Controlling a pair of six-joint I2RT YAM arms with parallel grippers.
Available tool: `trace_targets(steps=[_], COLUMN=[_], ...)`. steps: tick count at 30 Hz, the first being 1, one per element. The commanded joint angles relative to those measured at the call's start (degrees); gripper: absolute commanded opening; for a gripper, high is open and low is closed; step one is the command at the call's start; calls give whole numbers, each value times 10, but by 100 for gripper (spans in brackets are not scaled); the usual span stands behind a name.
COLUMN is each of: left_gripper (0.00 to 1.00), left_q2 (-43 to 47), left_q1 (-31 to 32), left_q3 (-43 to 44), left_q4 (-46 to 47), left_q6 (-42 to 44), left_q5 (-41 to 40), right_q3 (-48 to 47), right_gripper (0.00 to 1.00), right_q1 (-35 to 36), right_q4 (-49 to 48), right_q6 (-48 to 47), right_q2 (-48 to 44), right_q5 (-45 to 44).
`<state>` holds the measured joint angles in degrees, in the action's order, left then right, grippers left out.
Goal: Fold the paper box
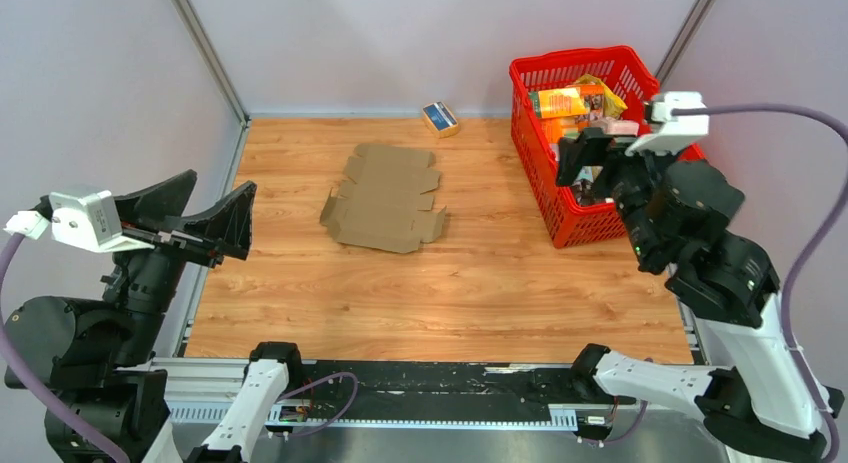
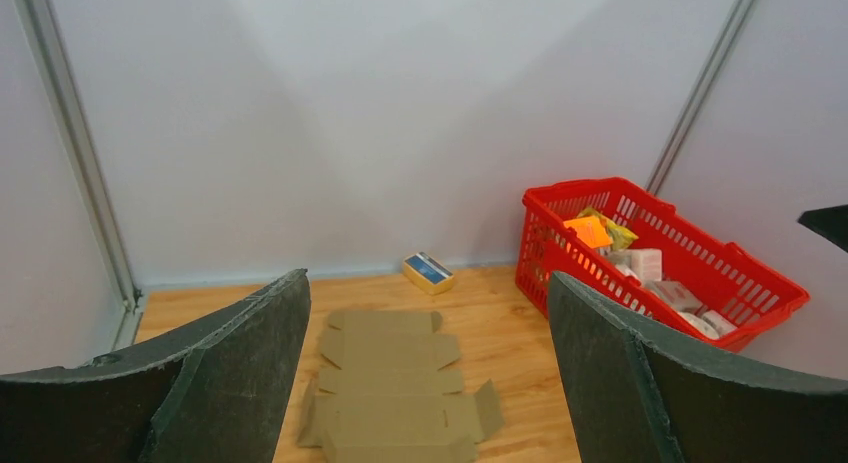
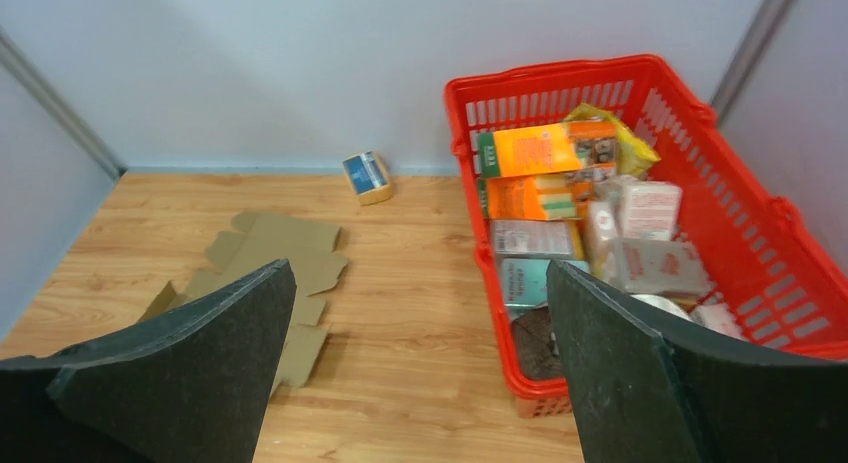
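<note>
The paper box [image 1: 385,198] is a flat brown cardboard blank with notched flaps, lying unfolded on the wooden table, centre-left. It also shows in the left wrist view [image 2: 395,383] and at the left of the right wrist view [image 3: 275,253]. My left gripper [image 1: 222,183] is open and empty, raised at the table's left edge and well left of the blank; in its own view [image 2: 428,278] the blank lies ahead between the fingers. My right gripper [image 1: 590,153] is open and empty, raised by the red basket's near left side, right of the blank [image 3: 420,268].
A red basket [image 1: 575,228] full of colourful printed packages stands at the back right [image 2: 580,268] [image 3: 560,68]. A small blue-and-tan box [image 1: 440,117] lies by the back wall [image 2: 428,272] [image 3: 367,176]. Grey walls enclose the table.
</note>
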<state>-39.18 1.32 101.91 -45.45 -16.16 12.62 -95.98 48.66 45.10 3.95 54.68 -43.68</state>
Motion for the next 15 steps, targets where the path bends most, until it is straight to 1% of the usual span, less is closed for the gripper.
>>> trace_targets(steps=[1,2,3,4,5,6,7,8,9,10,11,12,13,14,15], left_gripper=[95,95,95,95,95,96,96,96,96,96,96,95,94,93,90], left_q2=[-5,-1,1,3,8,7,9,7,5,4,2,-1,-8,-12,-16], left_q1=[-4,-4,-4,-4,-4,-4,-4,-4,-4,-3,-4,-4,-4,-2,5], left_q3=[-24,-41,-49,-62,-67,-72,-85,-93,-102,-128,-144,-161,-202,-227,-256], left_q4=[2,4,5,3,0,-9,-16,-20,-28,-29,-30,-31,-30,-25,2], left_q6=[-10,-15,-25,-28,-30,-33,-35,-40,-42,-46,-56,-65,-76,-98,-113], left_q5=[30,38,43,49,59,65,72,92,102,114,134,139,144,161,172], right_q3=[-24,-31,-27,-15,3,51,73,90,127,146,172,221,251,274,293], right_gripper=[100,100,100,100,100,100,100,100,100,100,100,100,100,100,100], right_q1=[2,2,2,2,2,0,-4,-20,-31,-46,-77,-94,-108,-130,-139], right_q4=[8,9,3,-23,-44,-67,-99,-108,-114,-132,-146,-163,-198,-210,-216], right_q6=[69,79,91,96,100,110,121,130,140,168,183,201,229,243,250], right_q2=[114,137,156,183,192,198,212,220,227,242,249,252,257,260,263], right_q5=[94,171,211,281,311,333,360,376,399,467,498,530,573,577,578])
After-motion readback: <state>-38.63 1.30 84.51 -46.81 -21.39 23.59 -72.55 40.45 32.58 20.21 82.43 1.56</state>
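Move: The flat paper box lies about 28 cm ahead, 31 cm left and 48 cm below the right hand; its near right flap is closer, roughly 20 cm ahead and 20 cm left. The red basket's middle is some 32 cm ahead, 16 cm right and 38 cm below this hand; the small blue-orange carton is about 52 cm ahead, 18 cm left. From the left hand, the paper box is roughly 38 cm ahead, 14 cm right and 55 cm below. The right hand, empty and wide open, swings quickly left away from over the basket's near side, about 20 cm with a little forward, then drops steeply, nearly 30 cm in all, towards the paper box's near right flap, tipping its fingers some 45 degrees down and turning counter-clockwise. The left hand, also open, starts slower towards the box from the other side, sinking about 10 cm while easing forward and right and tipping down about 20 degrees, with no touch by either hand. ##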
